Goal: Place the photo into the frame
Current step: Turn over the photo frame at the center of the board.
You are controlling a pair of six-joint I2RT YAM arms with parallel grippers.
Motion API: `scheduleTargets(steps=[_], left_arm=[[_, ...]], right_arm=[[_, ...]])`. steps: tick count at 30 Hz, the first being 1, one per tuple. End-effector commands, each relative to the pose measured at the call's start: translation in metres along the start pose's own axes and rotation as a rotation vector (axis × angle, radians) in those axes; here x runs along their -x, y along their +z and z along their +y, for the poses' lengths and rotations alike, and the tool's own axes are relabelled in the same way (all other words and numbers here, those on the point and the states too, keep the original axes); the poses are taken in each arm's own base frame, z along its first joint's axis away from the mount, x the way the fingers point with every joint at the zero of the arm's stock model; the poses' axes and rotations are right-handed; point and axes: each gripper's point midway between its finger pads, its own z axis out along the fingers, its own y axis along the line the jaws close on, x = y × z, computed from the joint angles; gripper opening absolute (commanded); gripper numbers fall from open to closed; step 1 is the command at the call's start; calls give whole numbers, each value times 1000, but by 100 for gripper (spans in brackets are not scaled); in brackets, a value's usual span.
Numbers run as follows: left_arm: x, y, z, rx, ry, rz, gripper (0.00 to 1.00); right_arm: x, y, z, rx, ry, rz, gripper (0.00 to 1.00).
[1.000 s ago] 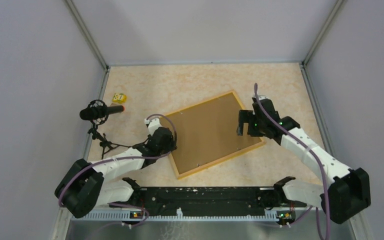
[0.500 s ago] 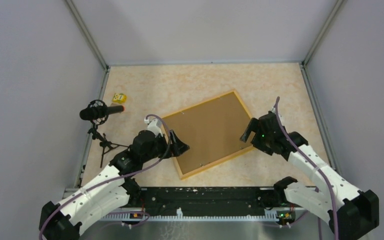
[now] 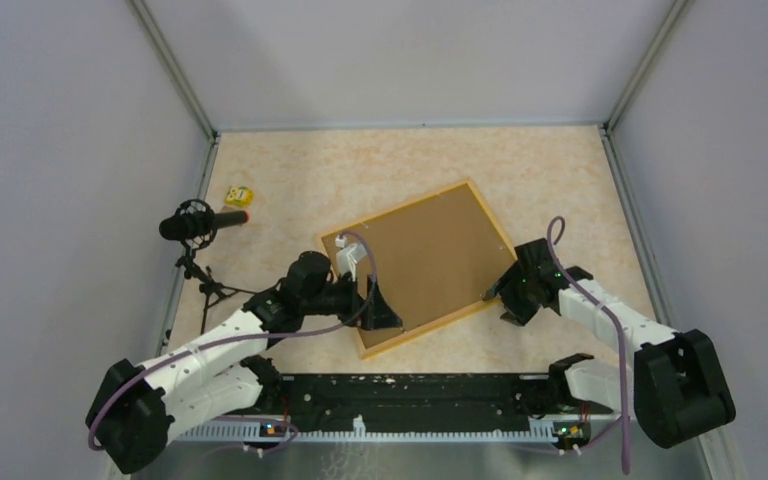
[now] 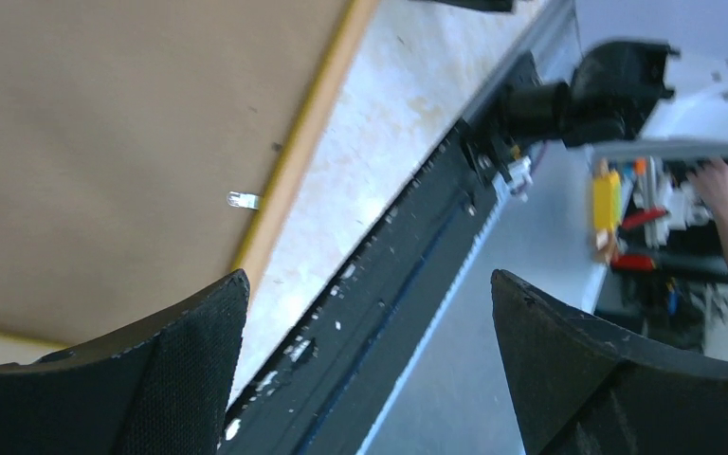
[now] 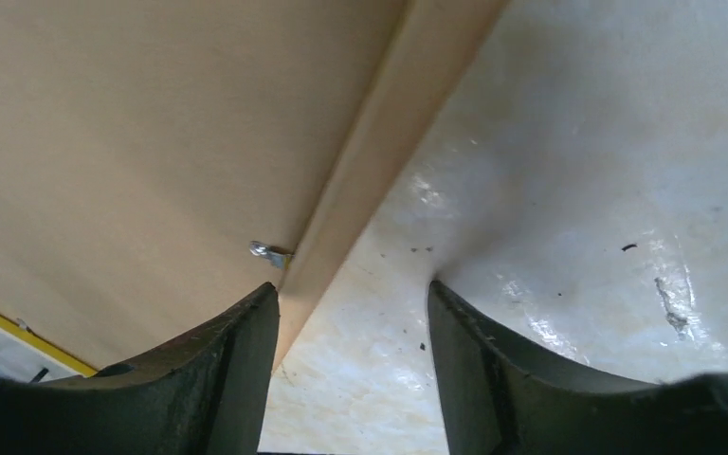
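The frame [image 3: 396, 210], with its narrow yellow-orange border, lies flat on the table with a brown backing board [image 3: 425, 255] filling it. The photo is out of view. My left gripper [image 3: 380, 305] hovers open over the frame's near-left edge. In the left wrist view the border [image 4: 303, 133] and a small metal tab [image 4: 242, 200] lie beyond my left gripper [image 4: 368, 284], nothing between its fingers. My right gripper [image 3: 500, 305] sits low at the frame's right corner. Its jaws [image 5: 352, 289] stand apart astride the frame edge [image 5: 389, 123], one finger inside the frame and one outside.
A black microphone on a tripod [image 3: 200, 222] stands at the left wall, with a small yellow object [image 3: 238, 195] behind it. A black rail [image 3: 410, 390] runs along the near edge between the arm bases. Grey walls enclose the table on three sides.
My left arm swung right along the frame's near-left edge and its jaws opened wide. My right arm drew back and down to the frame's right corner, its jaws narrowing.
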Motion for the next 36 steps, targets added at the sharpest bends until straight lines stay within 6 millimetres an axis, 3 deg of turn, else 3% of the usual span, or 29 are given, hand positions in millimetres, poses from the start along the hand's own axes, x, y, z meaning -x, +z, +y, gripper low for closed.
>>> scheduleTargets(steps=[1,6,11,16,19,20,23,24,31,36], left_arm=[[-12,4,-51,-267,136,49,99],[-16,22,-70,-245,248,64,96],[-12,40,-72,-129,342,54,94],[-12,47,-72,-48,412,60,99],[-7,51,-67,30,448,34,99],[-6,53,-66,51,455,31,99],[-1,63,-65,114,484,25,99],[1,66,-63,147,496,17,99],[1,98,-69,315,641,-10,99],[-9,128,-61,509,848,51,99]], right_arm=[[-4,11,14,106,99,51,56],[7,20,-9,-7,128,-13,52],[8,27,-16,-35,146,-19,50],[16,29,-26,-84,173,-65,48],[10,33,-34,-96,211,-50,40],[9,34,-33,-86,216,-43,35],[10,32,-29,-70,194,-46,3],[12,31,-30,-75,189,-59,0],[7,18,-12,1,238,-18,0],[19,-4,14,105,259,-49,0]])
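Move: For the right hand, the near bar of the face-down photo frame lies about 2 cm ahead and 2 cm below, with the right clip some 5 cm left and 1 cm ahead. From the left hand, that bar's stretch beside the right clip is roughly 18 cm right, 2 cm ahead and 12 cm below; the left clip is about 2 cm right, 2 cm back, at the same depth. The right hand eases down and pinches the frame's near bar; open left sweeps some 14 cm right, tipping down. ##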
